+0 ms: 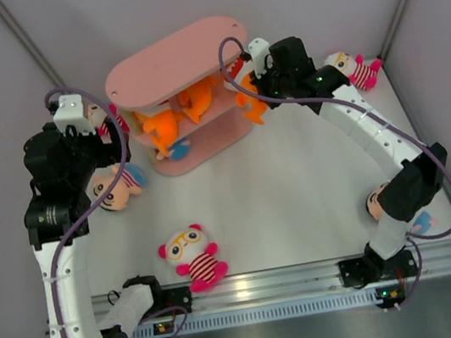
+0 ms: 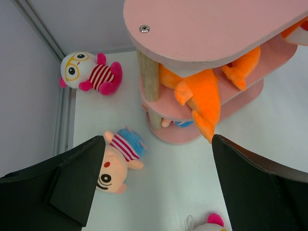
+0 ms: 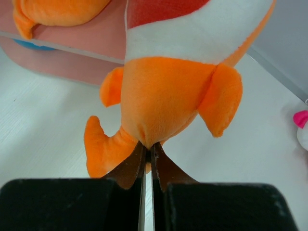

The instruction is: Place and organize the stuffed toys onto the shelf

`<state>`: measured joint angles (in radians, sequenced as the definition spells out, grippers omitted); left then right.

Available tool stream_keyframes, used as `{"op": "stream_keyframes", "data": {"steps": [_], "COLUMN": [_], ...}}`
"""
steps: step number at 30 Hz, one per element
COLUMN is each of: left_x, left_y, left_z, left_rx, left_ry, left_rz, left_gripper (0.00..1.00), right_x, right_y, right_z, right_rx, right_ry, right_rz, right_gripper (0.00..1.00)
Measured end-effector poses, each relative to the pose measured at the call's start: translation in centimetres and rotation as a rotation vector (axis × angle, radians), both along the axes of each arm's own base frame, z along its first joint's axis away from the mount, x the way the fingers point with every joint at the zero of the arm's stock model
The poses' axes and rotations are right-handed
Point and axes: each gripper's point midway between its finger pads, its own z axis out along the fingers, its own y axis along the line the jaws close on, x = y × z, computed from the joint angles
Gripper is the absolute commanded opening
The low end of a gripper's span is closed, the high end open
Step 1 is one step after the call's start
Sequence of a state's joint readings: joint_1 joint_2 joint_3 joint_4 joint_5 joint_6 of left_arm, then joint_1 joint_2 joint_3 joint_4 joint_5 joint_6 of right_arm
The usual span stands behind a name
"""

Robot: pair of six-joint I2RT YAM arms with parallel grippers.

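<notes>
The pink shelf (image 1: 177, 65) stands at the back middle of the table. Two orange sharks (image 1: 163, 127) lie on its middle tier, and a doll with blue (image 2: 180, 123) peeks from the bottom tier. My right gripper (image 3: 148, 144) is shut on the belly seam of another orange shark (image 3: 168, 96), held beside the shelf's right end (image 1: 251, 101). My left gripper (image 2: 158, 144) hangs open and empty left of the shelf (image 2: 216, 29), above a peach-faced striped doll (image 2: 118, 161). A white-faced doll (image 1: 192, 256) lies at the front middle.
One white-faced doll (image 2: 89, 74) lies in the back left corner by the wall. Another (image 1: 353, 70) lies at the back right, behind the right arm. A peach-faced doll (image 1: 376, 201) is partly hidden under the right arm's base link.
</notes>
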<state>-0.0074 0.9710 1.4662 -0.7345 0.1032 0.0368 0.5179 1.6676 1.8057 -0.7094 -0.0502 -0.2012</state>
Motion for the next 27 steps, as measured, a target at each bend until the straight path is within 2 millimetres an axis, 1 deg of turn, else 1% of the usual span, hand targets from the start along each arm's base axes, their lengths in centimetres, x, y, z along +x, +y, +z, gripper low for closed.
{"op": "stream_keyframes", "data": {"steps": [3, 6, 9, 13, 20, 23, 27], "left_x": [0.0, 0.0, 0.0, 0.0, 0.0, 0.0, 0.0], "left_y": [0.0, 0.0, 0.0, 0.0, 0.0, -0.1, -0.1], "left_z": [0.0, 0.0, 0.0, 0.0, 0.0, 0.0, 0.0], "left_rx": [0.0, 0.0, 0.0, 0.0, 0.0, -0.001, -0.001], "left_ry": [0.0, 0.0, 0.0, 0.0, 0.0, 0.0, 0.0], "left_rz": [0.0, 0.0, 0.0, -0.001, -0.002, -0.004, -0.006], "left_gripper": [0.98, 0.98, 0.98, 0.98, 0.98, 0.98, 0.98], "right_x": [0.9, 1.1, 1.3, 2.2, 3.9, 4.5, 5.4], "right_y": [0.5, 1.3, 2.2, 2.6, 1.7, 1.6, 1.7], "right_z": [-1.0, -1.9, -2.0, -0.9, 0.7, 1.3, 1.7], "right_rx": [-0.026, -0.054, -0.051, -0.003, 0.06, 0.077, 0.097], "right_ry": [0.002, 0.001, -0.011, -0.046, -0.109, -0.139, -0.169], "right_rz": [-0.01, -0.01, -0.022, -0.086, -0.23, -0.259, -0.286], "right_gripper": [0.0, 0.0, 0.0, 0.0, 0.0, 0.0, 0.0]}}
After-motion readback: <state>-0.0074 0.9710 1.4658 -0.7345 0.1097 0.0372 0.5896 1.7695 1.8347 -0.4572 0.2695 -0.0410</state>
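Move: The orange shark is already pinched in the shut right fingers. Its place, the right end of the middle tier under the top board, lies about 11 cm ahead of this hand, 5 cm left and slightly below. The shark already shelved there sits some 13 cm left, 3 cm ahead and a little lower; the panda toy lies on the table about 24 cm right, 7 cm ahead and 25 cm down. From the left hand that place is roughly 20 cm ahead, 28 cm right and 12 cm lower. The held shark is fed head first into the right end of the middle tier, under the top board, by the right hand. The hand first dips about 2 cm while shifting left, then pushes forward and climbs back, ending some 5 cm farther out, as it turns about 15 degrees clockwise and its fingers tip up a little. They stay shut on the lower body. ##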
